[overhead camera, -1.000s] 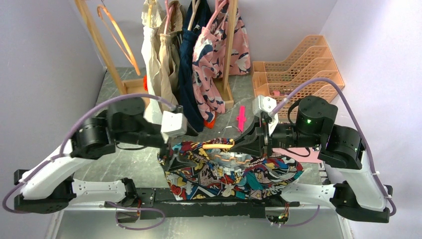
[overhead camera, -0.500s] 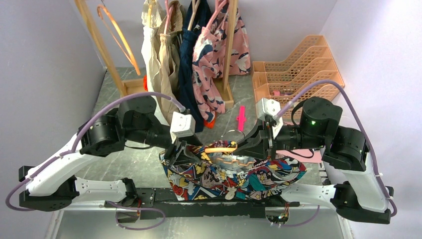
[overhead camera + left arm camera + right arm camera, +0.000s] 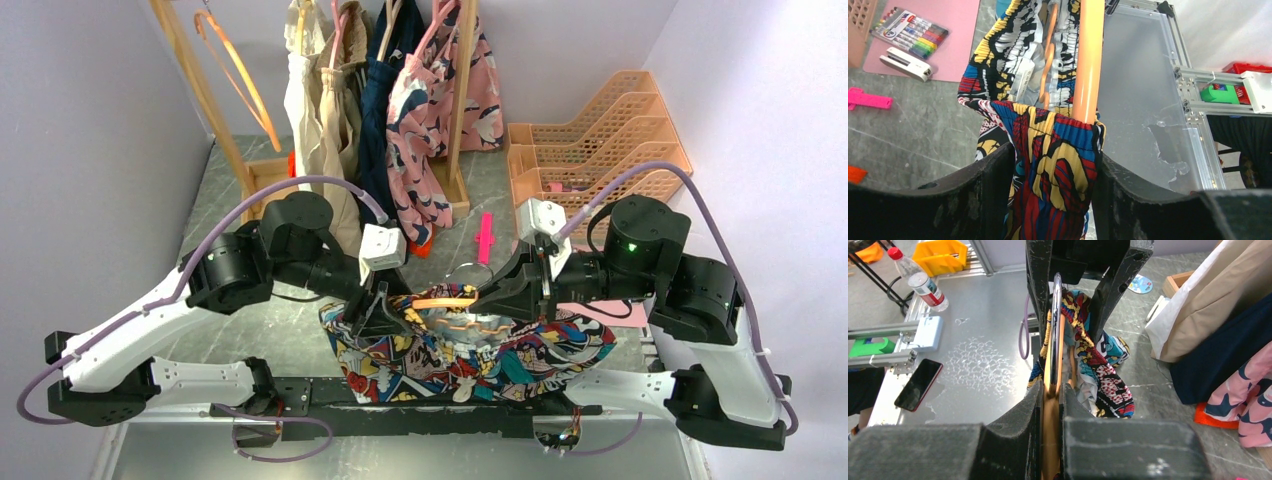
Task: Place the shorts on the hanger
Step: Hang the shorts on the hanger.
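The comic-print shorts [image 3: 470, 352] hang bunched above the table's near middle, their waistband lifted over the left end of the orange-tan hanger [image 3: 445, 300]. My left gripper [image 3: 378, 315] is closing on that waistband fold; in the left wrist view the shorts [image 3: 1058, 150] fill the gap between both fingers, and the hanger [image 3: 1088, 65] runs out of the fold away from me. My right gripper [image 3: 495, 290] is shut on the hanger's other side; the right wrist view shows the hanger [image 3: 1050, 405] pinched edge-on, with the shorts [image 3: 1098, 370] draped beyond it. The silver hook [image 3: 465, 268] points to the back.
A wooden rack with hung garments [image 3: 400, 90] stands behind. Orange file trays [image 3: 590, 150] are at the back right, and a pink clip [image 3: 486, 238] lies on the grey table. A pink mat with markers [image 3: 913, 40] lies to the right. The metal frame edge [image 3: 440, 392] runs along the near side.
My left arm has swung right and down to the hanger's left end, and its jaws are closing from wide open onto the shorts' waistband. The right gripper has held the hanger nearly still.
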You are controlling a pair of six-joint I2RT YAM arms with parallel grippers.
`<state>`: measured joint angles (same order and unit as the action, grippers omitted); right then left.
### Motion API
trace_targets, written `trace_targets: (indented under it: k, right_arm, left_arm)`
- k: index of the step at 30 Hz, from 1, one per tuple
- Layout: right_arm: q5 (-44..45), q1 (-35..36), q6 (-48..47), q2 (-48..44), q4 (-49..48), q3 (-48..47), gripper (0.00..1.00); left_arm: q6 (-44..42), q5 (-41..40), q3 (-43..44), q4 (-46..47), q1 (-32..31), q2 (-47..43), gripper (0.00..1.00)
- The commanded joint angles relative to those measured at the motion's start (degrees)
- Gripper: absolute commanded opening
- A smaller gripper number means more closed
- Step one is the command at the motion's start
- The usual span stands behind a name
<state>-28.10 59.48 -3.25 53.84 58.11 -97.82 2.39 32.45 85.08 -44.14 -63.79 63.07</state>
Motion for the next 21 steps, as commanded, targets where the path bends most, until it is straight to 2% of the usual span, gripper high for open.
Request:
trace_targets:
  k: [1,4,9,10,21]
  right_arm:
    - [-1.08,0.18,-0.19,-1.00,-4.03,-0.62,0.00]
    - [-1.09,0.18,-0.08,-0.98,-4.36,-0.49,0.00]
    - [-1.00,0.16,0.07,-0.86,-4.56,-0.15,0.00]
    - [-1.04,0.12,0.16,-0.92,-4.61,-0.09,0.00]
    - [-0.92,0.18,0.86,-0.50,-5.36,0.09,0.00]
  left_arm:
    - [2.06,2.94,-0.28,3.80,0.41,-0.90,0.56]
    - [1.92,3.48,0.31,3.71,0.42,-0.52,0.47]
    - [1.74,2.33,0.09,4.11,0.42,-0.70,0.12]
    - [1.75,1.87,-0.11,4.19,0.42,-0.87,0.08]
    - [1.52,-1.95,-1.78,5.13,0.42,-2.13,0.07]
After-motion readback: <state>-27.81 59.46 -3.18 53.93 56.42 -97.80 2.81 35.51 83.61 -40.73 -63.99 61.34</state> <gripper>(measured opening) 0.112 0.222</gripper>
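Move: The left hand's half-open fingers already straddle the shorts' waistband where it wraps over the hanger's left end; that fold lies about 1 cm back and 1 cm right of the hand point, at its height, with the hanger's end inside it about 1 cm back and 2 cm right. The hook's foot is some 12 cm right, 1 cm ahead and 5 cm higher. From the right hand, gripping the hanger beside the hook, the fold is roughly 12 cm left, 2 cm back and 5 cm below. The left hand draws back about 1 cm to centre its fingers on the hanger's bar, closing from a bit over half open until they pinch the waistband over the hanger's end, and comes up about 1 cm in the later part of the closing. The right hand keeps its shut grip on the hanger beside the hook and stays almost in place, rising only about half a centimetre as the left fingers clamp down. ##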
